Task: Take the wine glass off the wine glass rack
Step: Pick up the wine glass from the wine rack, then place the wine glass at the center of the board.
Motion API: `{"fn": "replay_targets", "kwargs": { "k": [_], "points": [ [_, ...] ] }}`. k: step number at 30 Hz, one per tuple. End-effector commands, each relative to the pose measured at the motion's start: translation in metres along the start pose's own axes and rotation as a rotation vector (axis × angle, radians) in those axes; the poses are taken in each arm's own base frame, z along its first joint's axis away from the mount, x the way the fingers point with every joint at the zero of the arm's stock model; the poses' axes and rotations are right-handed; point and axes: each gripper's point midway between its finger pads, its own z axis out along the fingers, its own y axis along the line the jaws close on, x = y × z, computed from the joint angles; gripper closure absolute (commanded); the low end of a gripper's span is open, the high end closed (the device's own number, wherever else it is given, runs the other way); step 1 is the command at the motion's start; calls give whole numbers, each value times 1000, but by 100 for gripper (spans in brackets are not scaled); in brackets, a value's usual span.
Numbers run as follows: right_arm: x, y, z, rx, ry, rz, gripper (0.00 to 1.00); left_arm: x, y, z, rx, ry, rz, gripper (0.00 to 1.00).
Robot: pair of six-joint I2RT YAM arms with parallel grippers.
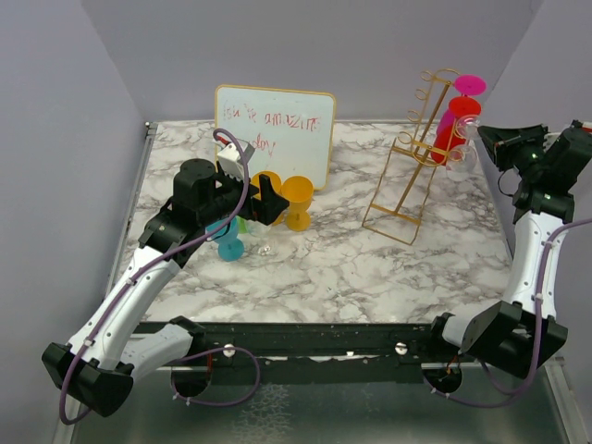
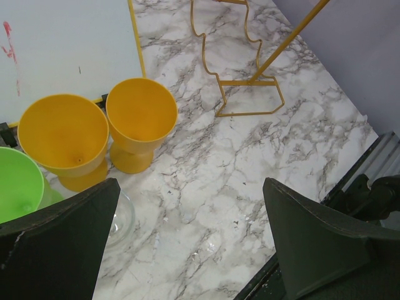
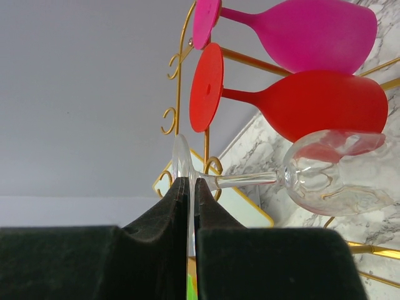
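Observation:
The gold wire wine glass rack (image 1: 412, 176) stands at the back right of the marble table. A pink glass (image 3: 312, 31) and a red glass (image 3: 325, 106) hang on it. Below them a clear wine glass (image 3: 337, 172) lies sideways, bowl to the right. My right gripper (image 3: 190, 187) is shut on the thin edge of its round foot. Its stem passes a curled hook of the rack (image 3: 212, 165); I cannot tell whether they touch. In the top view the right gripper (image 1: 483, 132) is beside the rack's upper right. My left gripper (image 2: 190, 225) hangs open near the cups.
Two orange cups (image 2: 140, 115), (image 2: 62, 134) and a green cup (image 2: 19, 184) stand by the left gripper. A small clear glass (image 2: 122, 219) sits under its left finger. A teal cup (image 1: 227, 240) is on the left, and a whiteboard (image 1: 277, 129) is at the back left.

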Motion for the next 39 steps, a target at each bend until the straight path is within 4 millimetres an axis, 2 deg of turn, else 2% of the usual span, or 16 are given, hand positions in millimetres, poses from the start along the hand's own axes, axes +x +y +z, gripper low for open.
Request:
{"fn": "replay_targets", "kwargs": {
  "k": [1, 16, 24, 27, 31, 36, 39],
  "points": [
    [-2, 15, -15, -26, -23, -51, 99, -3, -6, -3, 22, -21, 7, 1],
    [2, 21, -50, 28, -76, -184, 100, -2, -8, -5, 35, -21, 7, 1],
    [6, 20, -88, 124, -127, -282, 99, -1, -9, -7, 38, -21, 11, 1],
    [22, 21, -98, 107, -89, -266, 99, -1, -10, -7, 46, -21, 16, 1],
    [56, 13, -107, 96, 7, -242, 99, 1, -12, -10, 54, -21, 17, 1],
    [98, 18, -121, 31, 119, -294, 99, 6, -11, -12, 51, -19, 20, 1],
    [126, 11, -128, 0, 224, -286, 100, 5, -13, -11, 64, -18, 12, 1]
  ]
}}
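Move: The right hand already pinches the clear wine glass by its foot; the glass hangs upside down, its middle about 9 cm below and 1 cm left. The red glass is some 5 cm ahead and 4 cm left, the magenta one 11 cm ahead and 4 cm left, both about 9 cm lower; the rack's middle is 13 cm left, 3 cm back and 15 cm down. From the left hand the clear glass lies roughly 50 cm right, 14 cm ahead, about level. Keeping its pinch, the right hand draws the glass back about 13 cm, rolling 15 degrees, then also swings left. ##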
